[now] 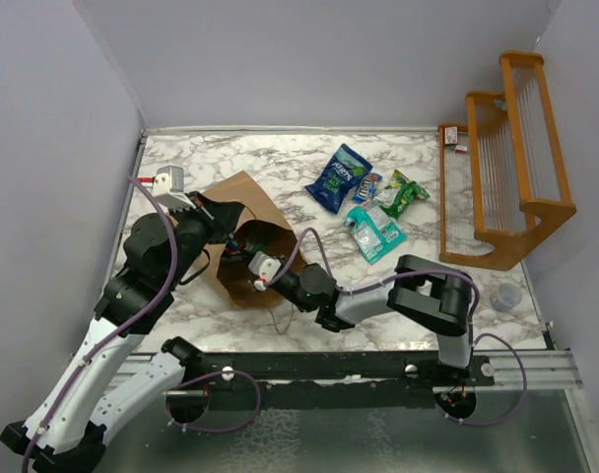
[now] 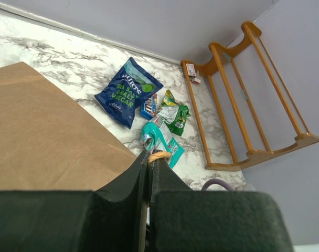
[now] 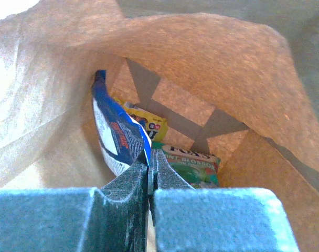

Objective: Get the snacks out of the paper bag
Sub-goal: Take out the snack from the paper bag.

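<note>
The brown paper bag (image 1: pixel 242 202) lies on its side on the marble table, mouth toward the arms. My left gripper (image 2: pixel 150 156) is shut on the bag's twisted paper handle (image 2: pixel 159 156) at the mouth. My right gripper (image 3: pixel 150 155) is inside the bag (image 3: pixel 227 68), shut on the edge of a blue and white snack packet (image 3: pixel 115 136). Deeper in the bag lie a yellow packet (image 3: pixel 146 122) and a green mint packet (image 3: pixel 193 165). Outside, on the table, lie a dark blue packet (image 1: pixel 339 177), a green one (image 1: pixel 403 194) and a teal one (image 1: pixel 375 233).
An orange wooden rack (image 1: pixel 501 168) stands along the right wall. A small clear cup (image 1: pixel 505 297) sits near the front right corner. Grey walls close in the table on the left, back and right.
</note>
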### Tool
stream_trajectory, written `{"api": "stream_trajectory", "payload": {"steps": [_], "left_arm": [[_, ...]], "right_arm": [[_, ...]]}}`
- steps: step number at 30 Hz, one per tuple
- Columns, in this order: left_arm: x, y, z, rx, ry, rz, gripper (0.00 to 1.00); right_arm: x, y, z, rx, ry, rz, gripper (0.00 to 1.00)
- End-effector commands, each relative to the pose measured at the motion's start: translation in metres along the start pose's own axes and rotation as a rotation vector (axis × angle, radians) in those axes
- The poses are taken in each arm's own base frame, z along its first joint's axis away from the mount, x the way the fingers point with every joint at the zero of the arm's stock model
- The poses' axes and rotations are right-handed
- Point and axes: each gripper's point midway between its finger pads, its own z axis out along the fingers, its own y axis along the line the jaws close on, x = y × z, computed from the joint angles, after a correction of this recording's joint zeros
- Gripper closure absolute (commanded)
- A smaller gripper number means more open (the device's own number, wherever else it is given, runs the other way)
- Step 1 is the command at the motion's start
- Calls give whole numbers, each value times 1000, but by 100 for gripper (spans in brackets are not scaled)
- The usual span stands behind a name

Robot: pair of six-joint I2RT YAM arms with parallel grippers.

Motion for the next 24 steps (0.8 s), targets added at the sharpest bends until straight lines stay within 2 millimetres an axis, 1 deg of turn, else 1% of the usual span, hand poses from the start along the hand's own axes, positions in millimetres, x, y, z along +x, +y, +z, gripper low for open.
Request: {"api": "stream_trajectory", "payload": {"steps": [1,6,11,16,19,22,24], "left_arm": [[-14,-6,-6,22,-52,-10,100],[-16,-5,-8,18,-62,-4,100],[-18,-6,-9,22,-70,4,100],[-17,-3,-8,12,-71,9,100],[-17,-3,-7,10,-72,22,100],[-19,-5,-7,17,-72,37,100],[-20,-5,-8,18,-77,40,100]], "right_arm": [[-21,-19,-14,68,-11,76,99],[-31,-28,-35,72,-7,146,99],[-38,-26,-59,21,10,209,99],[-54,-27,-77,-28,16,265,99],[-75,-36,-95,-46,-23,283,99],[-106,-47,-113,-86,-81,252,99],[-125,-57,-120,-102,-87,228,99]]}}
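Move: The right hand is inside the bag with a blue-and-white packet already pinched. The middle of the bag's mouth lies about 7 cm to its right, 2 cm back and roughly level. A yellow packet remains deeper in, around 5 cm ahead, 8 cm to the left and 5 cm below. The teal pouch lies on the table some 17 cm ahead, 31 cm right and 14 cm below. From the left hand, the mouth's middle is level fore and aft, about 4 cm right and 20 cm below. Keeping its shut grip on the packet's edge, the right hand draws out through the bag's mouth and past its right rim, about 11 cm to the right, with a climb of some 8 cm that steepens towards the end and a growing pull back of about 5 cm. The wrist rolls roughly 15 degrees about the line of the fingers, which go on pointing left and forward, while the left hand stays almost in place, still holding the bag by its handle. ##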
